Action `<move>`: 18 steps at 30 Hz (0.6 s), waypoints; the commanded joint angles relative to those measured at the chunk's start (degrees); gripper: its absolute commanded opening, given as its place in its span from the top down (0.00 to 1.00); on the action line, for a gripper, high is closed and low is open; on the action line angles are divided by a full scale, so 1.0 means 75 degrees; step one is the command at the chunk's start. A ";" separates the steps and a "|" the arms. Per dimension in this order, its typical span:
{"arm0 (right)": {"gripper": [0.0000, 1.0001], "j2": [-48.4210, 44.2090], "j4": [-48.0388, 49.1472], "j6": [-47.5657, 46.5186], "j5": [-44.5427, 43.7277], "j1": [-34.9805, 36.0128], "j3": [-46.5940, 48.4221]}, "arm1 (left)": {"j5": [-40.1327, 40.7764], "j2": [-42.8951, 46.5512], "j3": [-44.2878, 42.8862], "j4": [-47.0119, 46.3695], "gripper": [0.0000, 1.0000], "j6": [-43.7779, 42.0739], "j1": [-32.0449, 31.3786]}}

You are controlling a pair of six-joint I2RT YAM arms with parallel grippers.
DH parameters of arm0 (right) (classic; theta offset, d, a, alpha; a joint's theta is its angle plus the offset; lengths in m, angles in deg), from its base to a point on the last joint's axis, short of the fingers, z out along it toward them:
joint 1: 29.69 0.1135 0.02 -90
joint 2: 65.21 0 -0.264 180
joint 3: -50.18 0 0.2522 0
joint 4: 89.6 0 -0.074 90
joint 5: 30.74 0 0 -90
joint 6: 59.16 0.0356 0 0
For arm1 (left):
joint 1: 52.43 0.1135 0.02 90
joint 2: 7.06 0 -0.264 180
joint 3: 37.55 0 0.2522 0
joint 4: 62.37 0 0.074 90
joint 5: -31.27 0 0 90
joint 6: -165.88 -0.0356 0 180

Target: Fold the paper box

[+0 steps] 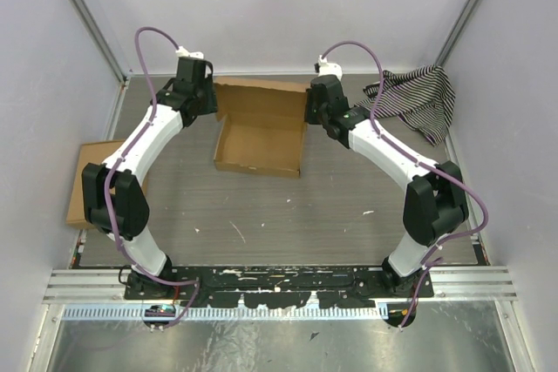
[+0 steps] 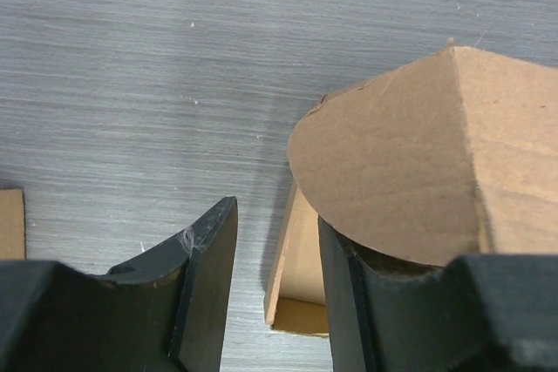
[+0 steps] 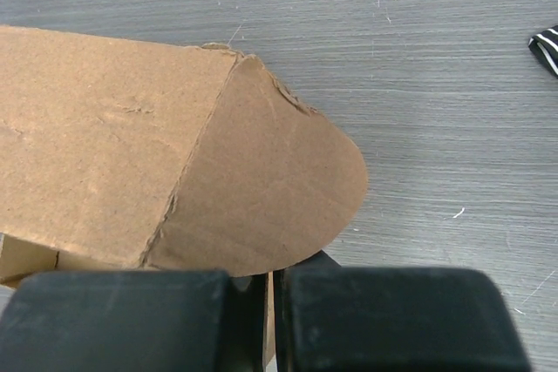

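The paper box [image 1: 259, 132] lies open at the back middle of the table, its lid panel raised at the rear. My left gripper [image 1: 207, 104] is at the box's left rear corner and my right gripper [image 1: 314, 109] is at its right rear corner. In the left wrist view the left gripper [image 2: 277, 289] is open, and the box's thin side wall [image 2: 292, 250] stands in the gap beside the right finger [image 2: 344, 302], under a rounded tab [image 2: 384, 172]. The right gripper [image 3: 270, 324] is shut on the box's thin wall edge, below a rounded tab [image 3: 270, 189].
A narrower oblong cardboard piece [image 1: 87, 182] lies by the left wall, partly under the left arm. A black-and-white striped cloth [image 1: 418, 100] is bunched at the back right. Walls close in the table on three sides.
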 commanded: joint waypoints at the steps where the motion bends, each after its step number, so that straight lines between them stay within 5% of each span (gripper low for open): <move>1: 0.97 -0.0060 -0.0484 -0.0182 0.0126 0.0016 0.0453 | 0.0036 0.0182 -0.0093 -0.0697 0.51 -0.0141 0.0027; 10: 0.97 0.0125 -0.1069 -0.0384 0.0683 -0.0074 0.1117 | -0.0112 -0.0108 -0.0145 -0.1573 0.57 -0.0232 0.0056; 18: 0.97 0.0363 -0.1286 -0.0343 0.0817 -0.0177 0.1364 | -0.0558 -0.0042 0.0031 -0.1690 0.94 -0.0132 0.0051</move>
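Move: Just ahead of the open left hand, the lid's left edge stands about 3 cm farther out, 1 cm to the right and 2 cm higher; the rounded ear at its far corner is roughly 5 cm ahead, 3 cm right and 3 cm up. The box tray is centred some 10 cm right, 9 cm back and 17 cm below. The right hand already grips the lid's right edge, with the left edge about 21 cm to its left and 3 cm ahead. Reaching forward and up together, about 3 cm each way and a little to the right, the left hand comes in to the lid's left edge behind the rounded ear, tilts its fingertips up some 10 degrees, and closes its half-open fingers on the edge. The right hand keeps its pinch on the lid's right edge almost in place, turning just a few degrees. ##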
